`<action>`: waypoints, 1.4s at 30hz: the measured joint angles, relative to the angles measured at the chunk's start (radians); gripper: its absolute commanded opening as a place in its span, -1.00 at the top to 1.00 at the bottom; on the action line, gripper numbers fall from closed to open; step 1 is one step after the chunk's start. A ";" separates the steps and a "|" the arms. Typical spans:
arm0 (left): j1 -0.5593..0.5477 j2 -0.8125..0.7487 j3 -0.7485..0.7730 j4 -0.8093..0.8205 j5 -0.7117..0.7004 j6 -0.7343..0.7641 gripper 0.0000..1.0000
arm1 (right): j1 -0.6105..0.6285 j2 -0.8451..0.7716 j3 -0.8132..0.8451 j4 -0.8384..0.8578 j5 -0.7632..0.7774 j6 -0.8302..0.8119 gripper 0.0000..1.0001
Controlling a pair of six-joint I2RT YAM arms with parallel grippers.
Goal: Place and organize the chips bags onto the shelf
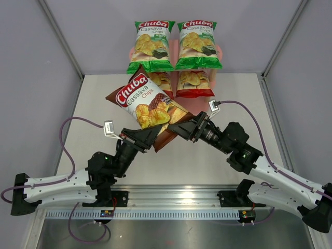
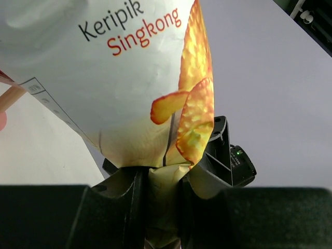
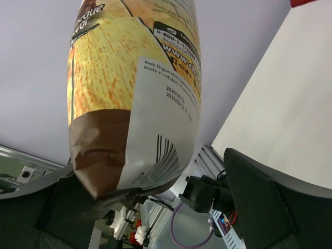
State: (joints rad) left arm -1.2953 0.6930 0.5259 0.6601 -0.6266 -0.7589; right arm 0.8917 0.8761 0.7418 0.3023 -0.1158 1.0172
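Observation:
A dark brown chips bag (image 1: 140, 101) hangs tilted in the air in front of the pink shelf (image 1: 220, 51). My left gripper (image 1: 150, 136) is shut on its lower seam, and the crumpled seam shows pinched between the fingers in the left wrist view (image 2: 163, 207) under the bag's pale back (image 2: 129, 78). My right gripper (image 1: 179, 127) is open at the bag's lower right corner. The bag's barcode end (image 3: 129, 104) rests near one finger, with a clear gap to the other finger (image 3: 259, 197). Two green bags (image 1: 152, 45) (image 1: 198, 44) lie on the top board. Two red bags (image 1: 162, 83) (image 1: 194, 83) lie on a lower board.
The white tabletop (image 1: 104, 98) stretches between grey side walls (image 1: 31, 78). A metal rail (image 1: 171, 199) with both arm bases runs along the near edge. Purple cables (image 1: 78, 120) loop from each wrist.

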 measured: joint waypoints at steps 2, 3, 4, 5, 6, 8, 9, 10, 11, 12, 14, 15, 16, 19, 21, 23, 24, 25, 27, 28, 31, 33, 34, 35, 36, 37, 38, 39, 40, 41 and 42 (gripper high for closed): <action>0.000 -0.012 -0.013 -0.003 -0.001 0.004 0.83 | 0.003 0.007 -0.001 -0.018 0.001 0.022 -0.99; 0.000 -0.016 -0.018 -0.007 -0.002 0.004 0.83 | 0.006 0.006 -0.003 -0.021 0.001 0.030 -0.99; -0.001 -0.019 -0.020 -0.008 -0.001 0.004 0.83 | 0.010 0.002 -0.008 -0.019 0.001 0.035 -0.99; -0.001 -0.019 -0.022 -0.008 0.000 0.004 0.83 | 0.011 -0.003 -0.014 -0.016 0.002 0.039 -0.99; -0.002 -0.018 -0.023 -0.008 0.001 0.003 0.82 | 0.011 -0.006 -0.019 -0.013 0.002 0.041 -0.99; -0.002 -0.013 -0.023 -0.005 0.006 0.002 0.84 | 0.011 -0.011 -0.031 0.002 0.003 0.042 -0.99; -0.002 -0.007 -0.023 0.003 0.010 -0.001 0.84 | 0.011 -0.010 -0.035 0.016 0.002 0.042 -0.99; -0.002 0.000 -0.023 0.014 0.016 -0.005 0.84 | 0.011 -0.009 -0.036 0.027 0.000 0.040 -0.99; -0.002 0.006 -0.023 0.024 0.023 -0.008 0.83 | 0.011 -0.006 -0.035 0.040 -0.002 0.034 -0.99; -0.002 0.010 -0.024 0.030 0.031 -0.011 0.83 | 0.011 -0.005 -0.035 0.050 -0.003 0.031 -0.99; -0.002 0.010 -0.028 0.033 0.045 -0.020 0.83 | 0.011 -0.002 -0.036 0.069 -0.006 0.021 -0.99; -0.002 0.009 -0.028 0.033 0.052 -0.025 0.84 | 0.012 -0.001 -0.036 0.081 -0.006 0.013 -0.99; -0.002 0.010 -0.028 0.033 0.061 -0.029 0.84 | 0.012 -0.001 -0.036 0.091 -0.005 0.008 -0.99; -0.002 0.017 -0.028 0.036 0.092 -0.054 0.84 | 0.012 -0.002 -0.034 0.105 -0.005 -0.020 -0.99; -0.002 0.022 -0.028 0.038 0.103 -0.062 0.84 | 0.012 -0.003 -0.033 0.108 -0.005 -0.034 -0.95; -0.002 0.027 -0.028 0.034 0.121 -0.074 0.83 | 0.012 -0.003 -0.033 0.114 -0.005 -0.047 -0.76; -0.002 0.029 -0.028 0.031 0.129 -0.080 0.81 | 0.012 -0.005 -0.033 0.117 -0.005 -0.051 -0.69; -0.002 0.030 -0.028 0.029 0.134 -0.086 0.80 | 0.012 -0.008 -0.033 0.120 -0.005 -0.056 -0.62; -0.002 0.032 -0.028 0.029 0.148 -0.092 0.77 | 0.012 -0.015 -0.035 0.121 -0.004 -0.070 -0.40; -0.002 0.036 -0.028 0.029 0.154 -0.096 0.74 | 0.012 -0.020 -0.037 0.123 0.000 -0.076 -0.35; -0.002 0.045 -0.028 0.027 0.172 -0.106 0.65 | 0.011 -0.047 -0.064 0.141 0.005 -0.100 -0.15; -0.002 0.050 -0.029 0.015 0.188 -0.106 0.48 | 0.011 -0.071 -0.096 0.159 0.012 -0.115 0.06; -0.003 0.052 -0.029 0.007 0.195 -0.106 0.38 | 0.011 -0.084 -0.111 0.167 0.016 -0.121 0.10; -0.003 0.053 -0.029 -0.002 0.203 -0.107 0.25 | 0.012 -0.096 -0.125 0.172 0.019 -0.127 0.14; -0.003 0.053 -0.029 -0.011 0.211 -0.107 -0.02 | 0.012 -0.109 -0.136 0.172 0.021 -0.135 0.19; -0.005 0.053 -0.029 -0.021 0.220 -0.104 -0.10 | 0.012 -0.122 -0.147 0.172 0.023 -0.142 0.21; -0.007 0.053 -0.029 -0.032 0.230 -0.106 -0.18 | 0.011 -0.134 -0.157 0.175 0.028 -0.147 0.24; -0.010 0.052 -0.029 -0.041 0.237 -0.109 -0.52 | 0.011 -0.145 -0.165 0.175 0.029 -0.152 0.28; -0.013 0.050 -0.029 -0.058 0.240 -0.106 -0.65 | 0.011 -0.159 -0.176 0.174 0.035 -0.160 0.32; -0.014 0.047 -0.029 -0.080 0.241 -0.112 -0.71 | 0.011 -0.174 -0.188 0.173 0.041 -0.169 0.35; -0.014 0.040 -0.029 -0.107 0.239 -0.119 -0.75 | 0.011 -0.189 -0.201 0.172 0.046 -0.176 0.40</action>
State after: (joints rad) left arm -1.3094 0.7330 0.4969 0.5529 -0.3878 -0.8780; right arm 0.9031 0.6868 0.5407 0.4740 -0.0696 0.8410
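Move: The left gripper still holds the brown chips bag by its lower edge. The bag's middle is about 5 cm ahead, 3 cm left and 5 cm above; the open right gripper is some 7 cm to its right, about level. From the right gripper, the bag's middle lies about 5 cm ahead, 11 cm left and 6 cm up. The red bag at the right of the shelf's middle tier is roughly 25 cm ahead, 5 cm right and 10 cm lower. Hold the right gripper nearly in place around the bag's lower right corner, then close it to pinch that corner while tipping the fingers up and drawing about 3 cm right and slightly back. Carry the left gripper right, back and down, about 7 cm in all, turning some 15 degrees clockwise; once the right has its grip, open the left fingers wide to let go. ##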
